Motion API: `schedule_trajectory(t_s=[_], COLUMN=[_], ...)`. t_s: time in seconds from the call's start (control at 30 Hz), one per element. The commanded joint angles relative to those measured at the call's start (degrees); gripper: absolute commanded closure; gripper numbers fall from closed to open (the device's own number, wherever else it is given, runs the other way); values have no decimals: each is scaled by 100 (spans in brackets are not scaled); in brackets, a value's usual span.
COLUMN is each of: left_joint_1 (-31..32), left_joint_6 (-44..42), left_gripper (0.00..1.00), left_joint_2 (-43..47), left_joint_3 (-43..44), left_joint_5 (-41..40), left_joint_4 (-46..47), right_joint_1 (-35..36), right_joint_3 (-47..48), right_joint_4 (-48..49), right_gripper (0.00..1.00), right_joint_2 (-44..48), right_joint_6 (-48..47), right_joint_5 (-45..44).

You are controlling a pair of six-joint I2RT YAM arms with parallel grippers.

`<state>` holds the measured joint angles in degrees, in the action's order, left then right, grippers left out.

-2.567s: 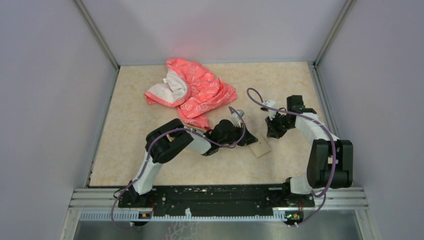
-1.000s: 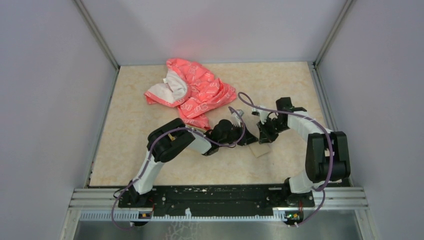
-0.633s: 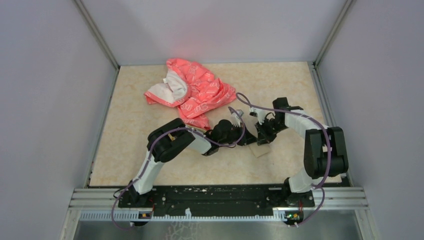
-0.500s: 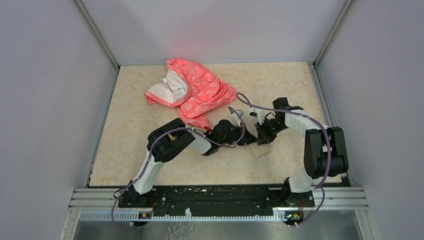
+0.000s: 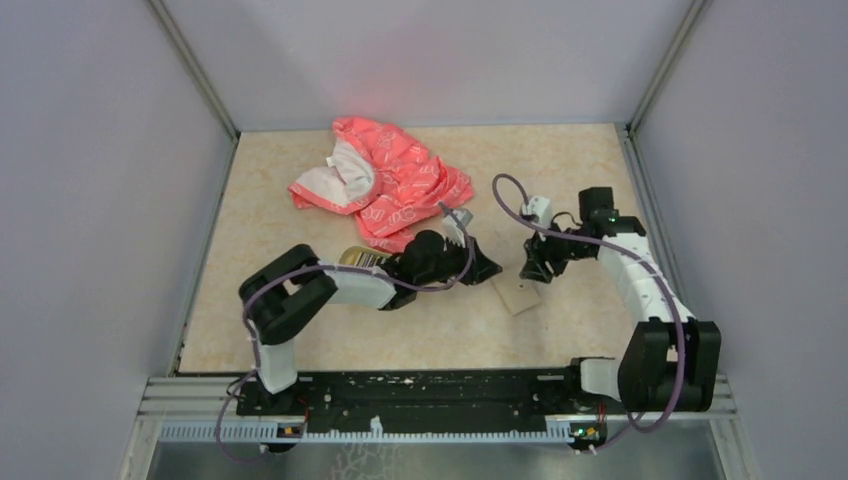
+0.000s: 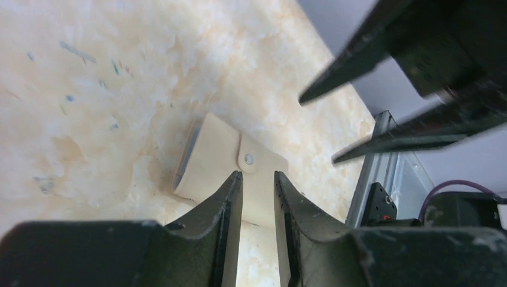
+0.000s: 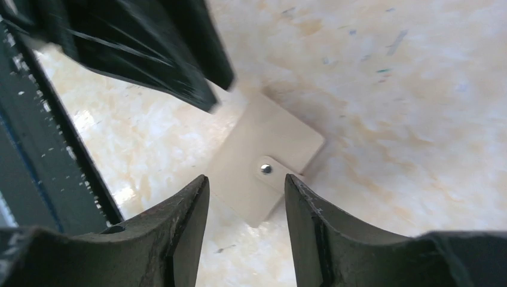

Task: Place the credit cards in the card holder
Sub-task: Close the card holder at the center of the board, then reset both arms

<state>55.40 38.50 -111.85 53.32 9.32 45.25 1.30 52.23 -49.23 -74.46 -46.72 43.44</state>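
Observation:
The tan card holder (image 5: 517, 296) lies flat on the table, snap dot up. It also shows in the left wrist view (image 6: 222, 156) and the right wrist view (image 7: 263, 156), with blue-grey lining at one edge. My left gripper (image 5: 487, 270) hovers just left of it, jaws a narrow gap apart and empty (image 6: 258, 179). My right gripper (image 5: 529, 270) hovers just behind it, open and empty (image 7: 245, 185). No credit card shows clearly in any view.
A pink-red patterned cloth (image 5: 385, 185) lies crumpled at the back centre. A gold-rimmed dish (image 5: 360, 257) shows partly behind my left forearm. The two grippers face each other closely over the holder. Walls enclose the table on three sides.
My right gripper has drawn back to the right, off the holder, and its arm has swung outward. My left arm's elbow has swung left and its gripper pulled slightly back. The holder now lies fully uncovered.

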Motion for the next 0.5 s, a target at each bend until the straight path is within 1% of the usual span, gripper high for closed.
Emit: schedule_trajectory(t_s=[0.0,0.07,0.1,0.17,0.2,0.23,0.27,0.33,0.4,0.43,0.47], left_joint_1=[-13,5,6,6,2,-6,-40,-112,-220,-260,-284], left_joint_6=[-987,-1397,-1596,-1995,-2102,-2141,-2254,-2360,-2356,-2274,-2205], left_gripper=[66,58,52,39,28,5,2,1,1,1,1], left_joint_2=[1300,2113,2473,3219,3600,3982,4334,5018,5721,6062,6414], left_joint_3=[-514,-804,-961,-1222,-1340,-1435,-1550,-1682,-1850,-1926,-2017], left_joint_5=[-325,-449,-544,-732,-853,-1133,-1229,-1334,-1315,-1344,-1380], left_joint_4=[-375,-646,-839,-1209,-1416,-1678,-1900,-2361,-2699,-2865,-3001], right_joint_1=[-572,-777,-854,-902,-911,-912,-912,-912,-912,-912,-927], right_joint_3=[359,478,497,539,542,508,425,190,-59,-162,-156], right_joint_4=[88,230,352,697,886,1094,1389,2093,2763,2989,3025], right_gripper=[42,12,3,2,2,2,2,2,2,2,2], right_joint_2=[835,1233,1446,1837,2038,2233,2469,2957,3458,3744,3799], right_joint_6=[-462,-433,-290,302,568,932,1377,2263,2890,3221,3479], right_joint_5=[188,83,42,-127,-164,-153,-143,-178,-180,-213,-201])
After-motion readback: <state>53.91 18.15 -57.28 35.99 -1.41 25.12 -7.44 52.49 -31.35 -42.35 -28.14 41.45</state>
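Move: The closed card holder lies flat on the board just under both of my hands: from my left hand about 5 cm to the right, 3 cm back and 6 cm down; from my right hand some 2 cm left, 1 cm back and 8 cm down. The card tray stands about 25 cm left of my left hand and 2 cm farther out. The pink cloth is also some 25 cm left of it, but about 24 cm farther out. I leave the closed card holder with both empty hands, opening them wide as they climb. My left hand rises about 19 cm while sweeping 15 cm left towards the card tray, its front side tipping up; my right rises some 17 cm, easing a little to the right, and its wrist tips up and turns clockwise so the fingers swing forward. ##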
